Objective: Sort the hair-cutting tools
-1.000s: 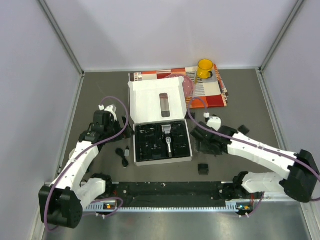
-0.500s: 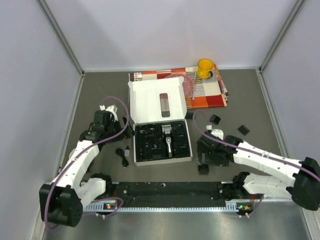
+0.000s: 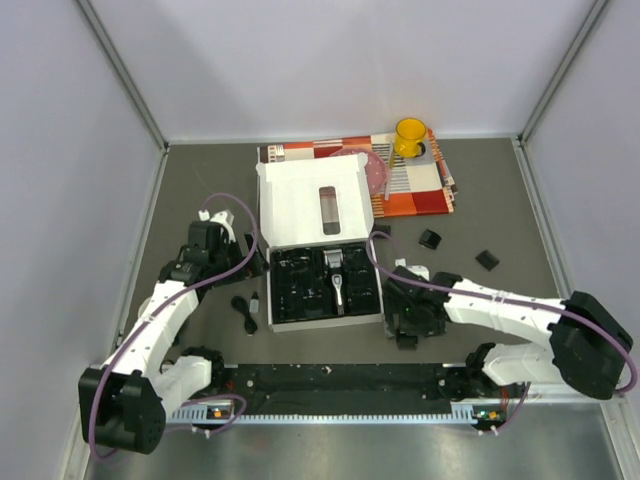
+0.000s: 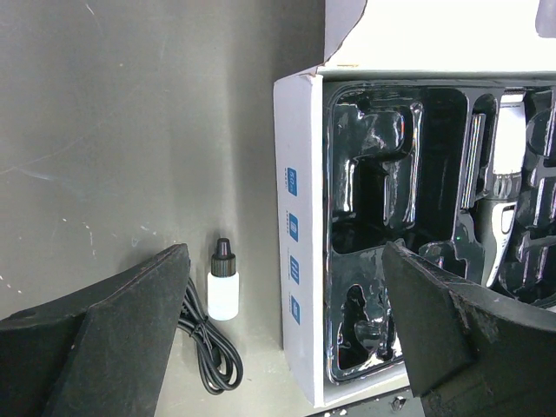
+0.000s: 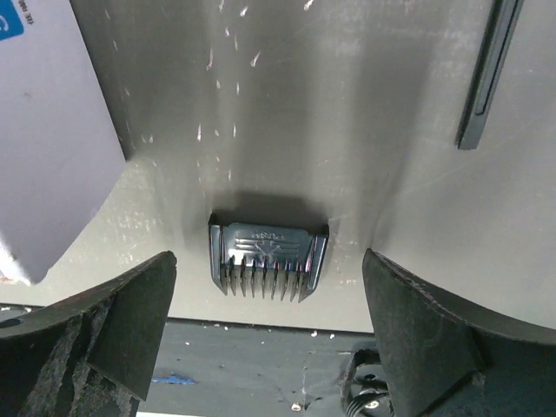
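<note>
The black-and-silver clipper (image 3: pixel 340 290) lies in the black tray of the open white box (image 3: pixel 315 205). One black guard comb (image 5: pixel 268 252) lies teeth toward the near edge, right of the box's front corner. My right gripper (image 5: pixel 266 291) hangs open over it, a finger on each side, not touching. Two more combs (image 3: pixel 430 238) (image 3: pixel 486 259) lie to the right. A thin black stick (image 5: pixel 486 78) lies beyond. My left gripper (image 4: pixel 285 261) is open above the black cord (image 4: pixel 213 356) and the box's left wall (image 4: pixel 295 252); nothing is held.
A small white bottle with a black cap (image 4: pixel 222 282) lies beside the cord. A yellow cup (image 3: pixel 410 135) sits on a patterned mat (image 3: pixel 415 190) behind the box. A black rail (image 3: pixel 340 378) runs along the near edge. Grey walls close in the table.
My right arm swung from the right of the box toward the near edge and now hangs over the front comb, jaws wider. A comb it hid now shows. The left arm stayed.
</note>
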You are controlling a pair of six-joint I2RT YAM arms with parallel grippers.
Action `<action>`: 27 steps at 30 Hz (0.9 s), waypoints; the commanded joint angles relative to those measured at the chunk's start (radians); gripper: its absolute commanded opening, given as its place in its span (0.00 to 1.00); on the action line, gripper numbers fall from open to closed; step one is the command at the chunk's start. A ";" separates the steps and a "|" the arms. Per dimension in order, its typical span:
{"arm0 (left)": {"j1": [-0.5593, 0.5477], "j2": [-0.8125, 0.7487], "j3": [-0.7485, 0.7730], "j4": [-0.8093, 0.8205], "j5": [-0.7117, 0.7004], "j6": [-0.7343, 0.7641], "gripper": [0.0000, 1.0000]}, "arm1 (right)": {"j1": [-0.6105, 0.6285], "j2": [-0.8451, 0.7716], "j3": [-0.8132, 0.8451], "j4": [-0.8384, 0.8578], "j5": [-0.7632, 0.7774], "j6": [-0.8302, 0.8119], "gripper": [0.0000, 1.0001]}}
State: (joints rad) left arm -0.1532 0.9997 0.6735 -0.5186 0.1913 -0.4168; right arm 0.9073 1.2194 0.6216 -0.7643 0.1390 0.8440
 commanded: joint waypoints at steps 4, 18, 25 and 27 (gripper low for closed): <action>-0.003 -0.004 0.041 0.014 -0.026 0.010 0.96 | 0.001 0.107 0.043 0.023 0.039 0.015 0.79; -0.003 -0.007 0.046 0.006 -0.050 0.007 0.96 | 0.002 0.134 0.061 0.000 0.082 0.035 0.45; -0.002 -0.004 0.043 0.006 -0.049 0.007 0.95 | 0.004 0.101 0.124 -0.111 0.180 0.078 0.24; -0.003 0.004 0.041 0.009 -0.036 0.006 0.96 | 0.015 0.086 0.200 -0.162 0.224 0.079 0.24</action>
State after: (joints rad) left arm -0.1532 0.9997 0.6735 -0.5255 0.1486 -0.4168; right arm 0.9077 1.3380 0.6975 -0.8276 0.2226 0.8944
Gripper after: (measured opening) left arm 0.957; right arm 0.502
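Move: The black guard comb sits between the right hand's open fingers, its middle about 1 cm below them and level with them both ways. From that hand the open box's middle is roughly 12 cm ahead and 17 cm left, and the thin dark stick some 9 cm ahead and 5 cm right. From the left hand the comb lies about 30 cm right, 16 cm back and 10 cm down. The guard comb is pinched at its two side edges: the right hand sinks the last 1 cm over it, easing a touch forward, while its fingers close to about half open and stop on the comb, now gripping more firmly. Right at the end the hand starts up and to its right, barely 1 cm, with a slight wrist tilt. ##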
